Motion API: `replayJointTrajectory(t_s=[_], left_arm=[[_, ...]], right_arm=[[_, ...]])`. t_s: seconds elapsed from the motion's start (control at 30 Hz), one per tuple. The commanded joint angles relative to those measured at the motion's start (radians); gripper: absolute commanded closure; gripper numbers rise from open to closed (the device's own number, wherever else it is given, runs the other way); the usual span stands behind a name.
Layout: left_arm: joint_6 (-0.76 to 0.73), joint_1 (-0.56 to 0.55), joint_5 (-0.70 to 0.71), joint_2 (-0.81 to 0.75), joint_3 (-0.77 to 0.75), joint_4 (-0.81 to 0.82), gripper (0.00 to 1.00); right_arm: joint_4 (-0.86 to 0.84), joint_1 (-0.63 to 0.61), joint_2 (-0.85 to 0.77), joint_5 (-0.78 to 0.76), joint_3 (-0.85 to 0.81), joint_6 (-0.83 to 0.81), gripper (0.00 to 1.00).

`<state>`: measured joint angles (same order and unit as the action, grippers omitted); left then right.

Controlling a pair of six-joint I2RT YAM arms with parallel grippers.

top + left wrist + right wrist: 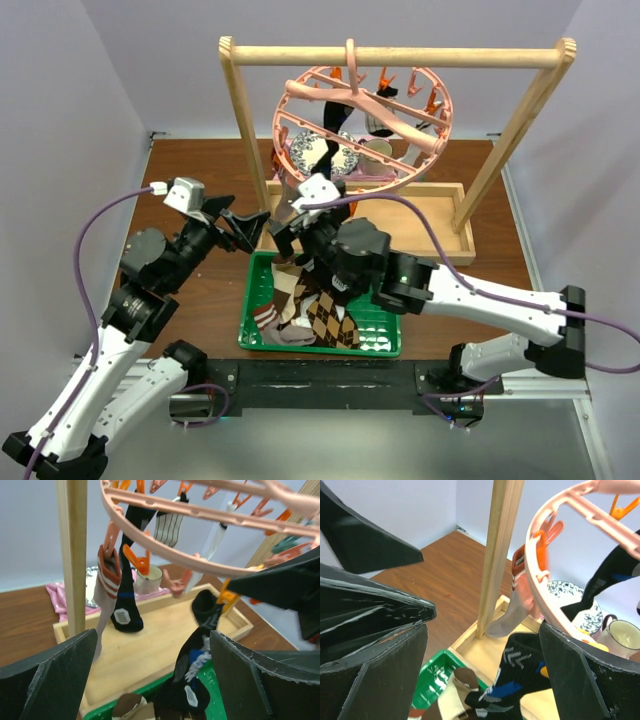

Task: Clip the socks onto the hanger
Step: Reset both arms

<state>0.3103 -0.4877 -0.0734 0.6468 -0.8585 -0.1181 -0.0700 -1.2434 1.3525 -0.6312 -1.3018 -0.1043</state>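
Note:
The pink hanger (300, 92) hangs from the wooden bar, with several socks clipped round its rim (165, 555). A white sock with an orange band (106, 580) and a black sock (126, 600) dangle at its near left. Another black patterned sock (197, 652) hangs from an orange clip (227, 597), its toe hanging above the green basket (250, 300). This sock (530, 680) hangs beyond my left gripper's fingers, and neither gripper pinches it. My left gripper (245, 222) and my right gripper (285, 235) are open. Brown striped and argyle socks (320, 315) lie in the basket.
The light wooden rack (450, 55) stands on a wooden tray (440, 225), its left post (500, 555) close to both grippers. A patterned plate (570, 600), a mug (150, 580) and a pink cloth (57, 597) sit behind the hanger.

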Motion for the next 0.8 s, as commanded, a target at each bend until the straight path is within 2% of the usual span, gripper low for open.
replayJointTrajectory(t_s=[0.0,0.2,0.33,0.47,0.57,0.67,0.77], left_arm=[[-0.022,-0.009,-0.031,-0.002,0.042,-0.045,0.0],[-0.04,-0.008,-0.011,-0.003,0.076,-0.048,0.0],[-0.04,-0.008,-0.061,0.008,0.075,-0.037,0.0],[-0.101,-0.008,-0.081,0.028,0.058,-0.054,0.0],[-0.149,-0.008,-0.078,0.042,0.05,-0.063,0.0],[-0.18,-0.008,-0.069,0.053,0.05,-0.069,0.0],[-0.194,-0.008,-0.086,0.071,0.038,-0.092,0.0]], right_arm=[[0.066,-0.001,-0.13,0.044,0.018,0.06,0.01],[0.387,-0.021,-0.2,0.171,-0.044,0.146,0.01],[0.473,-0.027,-0.269,0.257,-0.025,0.189,0.01],[0.593,-0.027,-0.309,0.334,0.007,0.222,0.01],[0.624,-0.027,-0.328,0.329,0.091,0.261,0.01],[0.566,-0.027,-0.378,0.312,0.231,0.304,0.01],[0.533,-0.027,-0.409,0.233,0.339,0.347,0.01]])
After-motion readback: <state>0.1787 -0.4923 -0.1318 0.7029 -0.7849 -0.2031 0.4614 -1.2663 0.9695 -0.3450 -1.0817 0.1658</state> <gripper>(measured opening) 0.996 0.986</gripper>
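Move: My right hand has just let go of the black sock, which hangs from the hanger's near rim with its middle about 4 cm ahead, 4 cm right and 6 cm below that hand. The striped sock hangs some 10 cm ahead and 4 cm left of my right hand, 4 cm lower. The green bin's middle is roughly 5 cm back, 6 cm right and 33 cm down. From my left hand the black sock lies about 7 cm ahead, 12 cm right and 5 cm lower. I pull my empty, open right hand back and right, about 9 cm and 8 cm, away from the black sock; it rises a little first, then drops ever faster over the green bin as the fingers tip down some 20 degrees and swing leftward. My left hand, also open and empty, sinks about 7 cm almost straight down, its left side rolling up slightly. ##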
